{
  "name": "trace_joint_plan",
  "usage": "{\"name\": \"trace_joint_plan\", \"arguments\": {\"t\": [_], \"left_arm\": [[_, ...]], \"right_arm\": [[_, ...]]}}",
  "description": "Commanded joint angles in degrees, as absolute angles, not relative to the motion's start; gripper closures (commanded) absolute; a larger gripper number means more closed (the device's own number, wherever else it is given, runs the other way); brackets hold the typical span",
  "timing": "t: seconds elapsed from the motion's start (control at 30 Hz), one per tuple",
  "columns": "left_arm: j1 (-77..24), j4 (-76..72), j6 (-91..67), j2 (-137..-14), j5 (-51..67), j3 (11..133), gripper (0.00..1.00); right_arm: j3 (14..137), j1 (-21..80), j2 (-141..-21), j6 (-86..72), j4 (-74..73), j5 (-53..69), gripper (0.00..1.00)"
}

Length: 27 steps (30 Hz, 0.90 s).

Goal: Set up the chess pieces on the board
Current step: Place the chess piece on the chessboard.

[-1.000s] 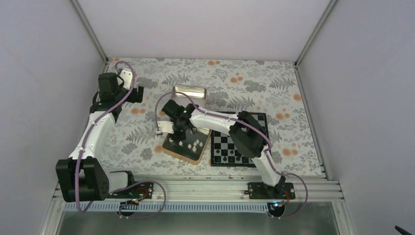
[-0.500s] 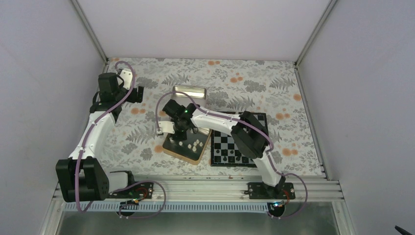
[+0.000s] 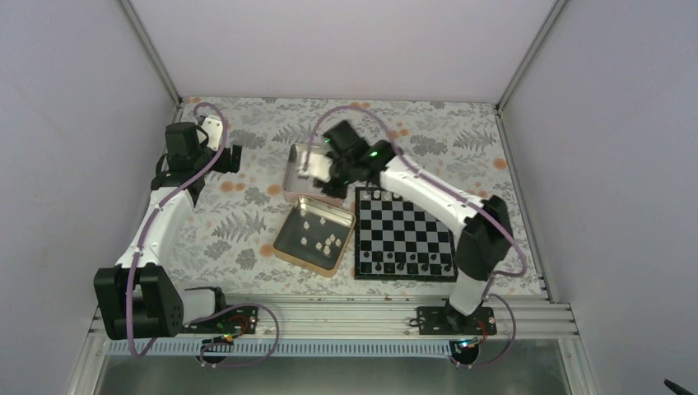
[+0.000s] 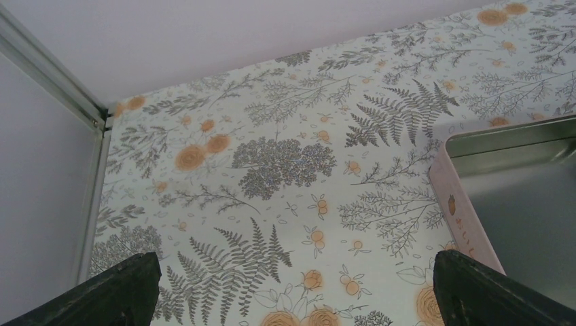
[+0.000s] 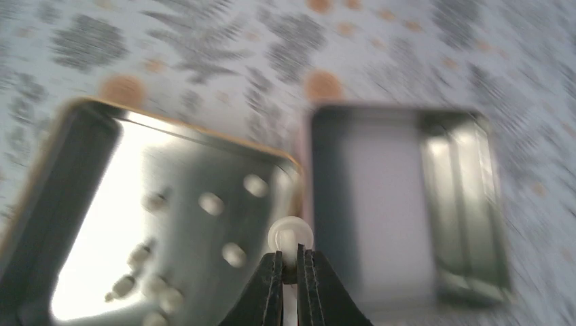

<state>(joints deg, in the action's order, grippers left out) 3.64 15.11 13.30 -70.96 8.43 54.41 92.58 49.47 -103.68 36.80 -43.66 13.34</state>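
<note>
My right gripper is shut on one cream-white chess piece, whose round base shows just past the fingertips. In the top view that gripper hangs above the seam between the two tins, left of the board's far corner. Several more chess pieces lie loose in the nearer tin, seen blurred in the right wrist view as chess pieces. The black-and-silver board lies to the right, with small dark pieces along its near rows. My left gripper is open over bare patterned cloth, far left at the left gripper.
The farther tin holds nothing I can see; its rim enters the left wrist view at the right, and the right wrist view shows that tin too. The floral cloth covers the table. Walls close in on three sides.
My right arm has risen out of the nearer tin and swung toward the back with a white piece pinched in it, uncovering the board. The left arm has not moved.
</note>
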Motion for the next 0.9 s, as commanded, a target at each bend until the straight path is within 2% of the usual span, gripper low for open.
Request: {"name": "trace_joint_plan", "arguments": {"t": [0.0, 0.23, 0.5, 0.87], "left_arm": [[3.9, 14.3, 14.0, -70.4, 9.5, 54.2, 0.00], [4.0, 14.8, 13.9, -70.4, 10.1, 54.6, 0.00], [3.9, 15.3, 13.9, -70.8, 11.2, 54.9, 0.00], [3.9, 15.7, 13.8, -71.1, 11.4, 55.3, 0.00]], "right_arm": [[88.5, 40.0, -97.8, 36.9, -45.3, 13.1, 0.96], [82.7, 22.6, -89.0, 39.7, -46.2, 13.6, 0.96], [70.8, 5.0, -85.6, 44.4, -42.7, 16.9, 0.96], [63.1, 0.0, -90.2, 46.5, -39.4, 18.3, 0.96]]}}
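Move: The white chess piece already in the right fingers is bound for the empty square just right of the white pieces in the board's far row, some 32 cm to the right, 9 cm ahead and 15 cm below. The nearest white piece in that row stands about 3 cm left of that square. The piece tray's middle lies level sideways and 5 cm back, the empty pink box's about 14 cm ahead. From the left hand, the square is roughly 51 cm right and 3 cm back. The white piece, kept pinched in the closed right fingers, sweeps fast some 33 cm to the right from above the trays, over the board's far row towards its empty square. The hand goes forward and climbs slightly at first, then sinks about 10 cm from its peak and draws back a little as it slows, having turned some 40 degrees clockwise. ##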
